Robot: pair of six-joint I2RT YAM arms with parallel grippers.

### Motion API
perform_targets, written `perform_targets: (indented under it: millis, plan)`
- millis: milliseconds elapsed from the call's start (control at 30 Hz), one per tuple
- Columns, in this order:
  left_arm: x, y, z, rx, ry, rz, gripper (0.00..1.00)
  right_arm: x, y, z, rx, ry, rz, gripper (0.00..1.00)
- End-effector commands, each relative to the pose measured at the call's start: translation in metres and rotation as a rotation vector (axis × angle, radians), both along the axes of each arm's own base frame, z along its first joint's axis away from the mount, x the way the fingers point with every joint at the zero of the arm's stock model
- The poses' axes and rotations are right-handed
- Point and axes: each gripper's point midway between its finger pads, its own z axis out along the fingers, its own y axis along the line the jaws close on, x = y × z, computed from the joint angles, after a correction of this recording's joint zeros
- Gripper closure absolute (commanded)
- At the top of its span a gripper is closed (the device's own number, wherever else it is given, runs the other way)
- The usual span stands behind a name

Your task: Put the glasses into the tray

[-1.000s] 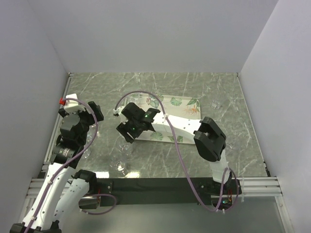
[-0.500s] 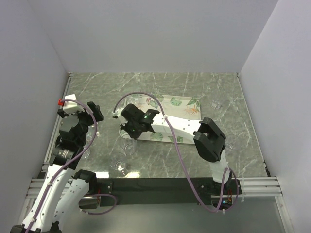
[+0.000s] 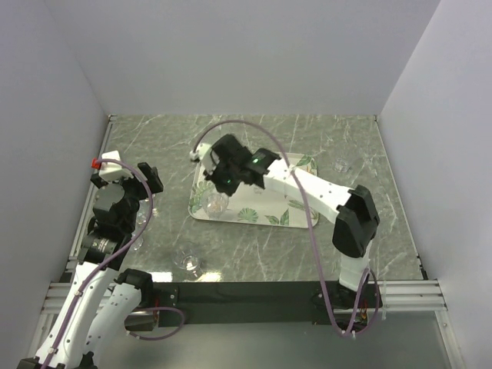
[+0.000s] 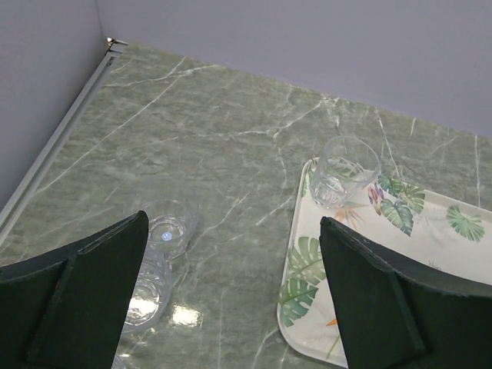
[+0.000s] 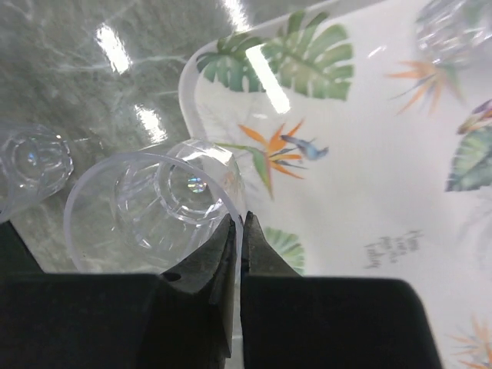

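Observation:
The tray point(image 3: 258, 201) lies mid-table, cream-white with green leaves and orange flowers. My right gripper point(image 5: 241, 224) is shut on the rim of a clear glass point(image 5: 157, 207), one finger inside and one outside. From above, this held glass point(image 3: 217, 204) is over the tray's left part, below my right gripper point(image 3: 217, 183). I cannot tell whether it touches the tray. Another glass point(image 4: 347, 171) stands at the tray's point(image 4: 300, 254) far-left corner. My left gripper point(image 4: 246, 307) hangs open over bare table left of the tray, holding nothing.
Two glasses point(image 4: 171, 227) point(image 4: 146, 296) sit on the marble close by my left fingers. One glass point(image 3: 189, 261) stands near the table's front edge. Another point(image 3: 340, 164) is right of the tray. White walls enclose the table on three sides.
My right gripper shut on a glass's rim in front of the tray and carried it up and forward, over the tray's left part. The left arm barely moved.

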Motion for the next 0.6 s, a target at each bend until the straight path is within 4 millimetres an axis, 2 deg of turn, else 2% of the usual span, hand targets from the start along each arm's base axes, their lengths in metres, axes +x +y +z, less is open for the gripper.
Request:
perform_targets:
  millis: [0, 100, 133, 167, 233, 267, 433, 467, 500, 567]
  plan:
    - [0.001, -0.002, 0.013, -0.019, -0.055, -0.008, 0.01, 0.017, -0.013, 0.066, 0.131, -0.052, 0.062, 1.0]
    - [0.001, -0.003, 0.012, -0.02, -0.05, -0.011, 0.01, 0.051, -0.033, 0.08, 0.177, -0.053, -0.048, 1.0]
    - [0.002, -0.003, 0.012, -0.019, -0.049, -0.011, 0.01, 0.071, -0.046, 0.078, 0.192, -0.032, -0.124, 1.0]
    - [0.002, -0.003, 0.012, -0.018, -0.05, -0.013, 0.01, 0.083, -0.049, 0.086, 0.218, -0.038, -0.162, 1.0]
    - [0.002, -0.003, 0.011, -0.019, -0.047, -0.008, 0.01, 0.103, -0.055, 0.079, 0.242, 0.003, -0.26, 1.0]
    - [0.002, -0.002, 0.011, -0.019, -0.047, -0.007, 0.01, 0.119, -0.063, 0.081, 0.266, -0.007, -0.315, 1.0]
    - [0.0, -0.001, 0.013, -0.02, -0.055, -0.001, 0.01, 0.16, -0.068, 0.075, 0.321, -0.045, -0.534, 1.0]
    - [0.001, -0.001, 0.013, -0.019, -0.055, 0.002, 0.01, 0.167, -0.065, 0.08, 0.344, -0.065, -0.556, 1.0]
    - [0.001, -0.001, 0.011, -0.018, -0.051, 0.002, 0.01, 0.175, -0.066, 0.073, 0.338, -0.071, -0.597, 1.0]
    - [0.001, 0.0, 0.011, -0.016, -0.049, 0.004, 0.01, 0.189, -0.068, 0.073, 0.351, -0.094, -0.672, 1.0]
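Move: The right hand holds a glass by its rim. The glass is bound for the bare spot by the tray's far edge, about 14 cm ahead of this hand, 3 cm to its right and 14 cm below. The glass already in the tray's far left corner stands 14 cm ahead and 3 cm left of the hand. The tray's middle is some 5 cm ahead and 11 cm right. From the left hand the spot is about 14 cm ahead and 28 cm right. Still pinching the glass by its rim, the right hand sweeps it over the tray towards the far edge beside the standing glass, about 16 cm forward and 8 cm to the right. It climbs some 6 cm on the way, then starts to sink near the end, while the wrist swings clockwise by roughly 30 degrees so that the fingers point more forward. ##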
